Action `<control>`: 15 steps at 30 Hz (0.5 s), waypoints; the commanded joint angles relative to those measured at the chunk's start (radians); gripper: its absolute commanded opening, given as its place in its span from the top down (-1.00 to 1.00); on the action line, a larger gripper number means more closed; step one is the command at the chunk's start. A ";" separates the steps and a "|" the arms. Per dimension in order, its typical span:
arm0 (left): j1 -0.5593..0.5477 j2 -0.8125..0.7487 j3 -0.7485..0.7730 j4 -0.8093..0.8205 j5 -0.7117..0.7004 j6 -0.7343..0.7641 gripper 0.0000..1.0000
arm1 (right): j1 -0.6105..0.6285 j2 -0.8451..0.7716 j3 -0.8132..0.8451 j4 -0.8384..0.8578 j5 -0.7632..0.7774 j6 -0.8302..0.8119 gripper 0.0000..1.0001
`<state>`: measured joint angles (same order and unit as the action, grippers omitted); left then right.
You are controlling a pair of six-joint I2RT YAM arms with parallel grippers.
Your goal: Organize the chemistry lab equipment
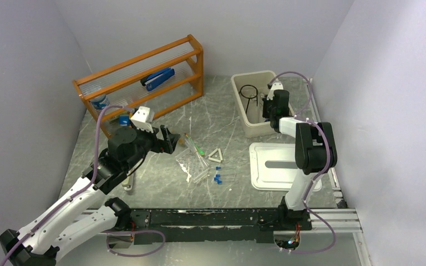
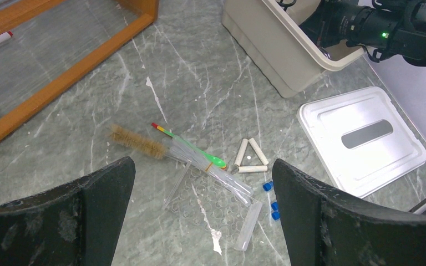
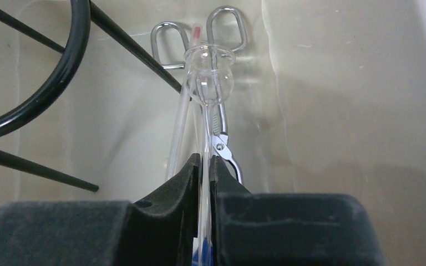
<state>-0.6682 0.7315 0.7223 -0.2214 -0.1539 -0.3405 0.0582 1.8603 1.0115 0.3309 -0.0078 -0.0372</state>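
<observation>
My right gripper [image 3: 205, 160] is down inside the beige bin [image 1: 238, 83] and shut on a clear blue-capped tube [image 3: 209, 72] that points at the bin's far wall. Metal tweezers [image 3: 222, 138], a thin rod [image 3: 184, 111] and the black wire ring stand [image 3: 72, 66] lie in the bin beside it. My left gripper [image 2: 202, 166] hangs open above the table, beside a clear plastic bag. The white triangle [image 2: 249, 158], a brush [image 2: 138, 142], a green-tipped rod [image 2: 213, 160] and loose blue-capped tubes [image 2: 269, 187] lie around the bag.
The bin's white lid [image 1: 266, 177] lies flat on the table right of the loose items. A wooden shelf [image 1: 138, 61] with a blue stapler [image 1: 158, 79] on it stands at the back left. Grey walls close in on both sides.
</observation>
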 commanded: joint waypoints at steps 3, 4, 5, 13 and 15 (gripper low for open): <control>0.005 0.010 0.002 0.013 -0.018 -0.002 -0.94 | -0.015 0.036 0.039 -0.050 -0.016 0.028 0.62; 0.005 0.012 0.003 0.013 -0.015 -0.002 -0.94 | -0.015 0.038 0.062 -0.084 -0.011 0.034 0.59; 0.005 0.015 0.003 0.013 -0.016 -0.002 -0.94 | -0.015 0.042 0.088 -0.144 0.000 0.035 0.57; 0.005 0.022 0.006 0.019 -0.013 -0.002 -0.94 | -0.014 -0.029 0.143 -0.270 0.032 0.076 0.34; 0.006 0.021 0.006 0.016 -0.015 0.000 -0.94 | -0.014 -0.061 0.146 -0.291 0.045 0.087 0.26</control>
<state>-0.6682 0.7559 0.7223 -0.2211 -0.1543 -0.3405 0.0532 1.8755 1.1351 0.1139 -0.0025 0.0166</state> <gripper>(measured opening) 0.971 0.339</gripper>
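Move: The right hand is down in the grey box with a glass thistle funnel's stem between its fingertips. The metal tongs on the box floor are about 3 cm ahead, in line sideways, and 4 cm below. The black ring stand's hoop is some 8 cm left, 3 cm ahead and 3 cm higher. A blue base is roughly 2 cm back, in line, and 4 cm down. From the left hand, those tongs are about 24 cm ahead, 36 cm right and 23 cm below. Staying low inside the box, with only about half a centimetre of drift forward and back again, the right hand opens its fingers by roughly a quarter of their range and lets go of the glass funnel's stem above the tongs. The wrist meanwhile tips about 5 degrees farther down. ##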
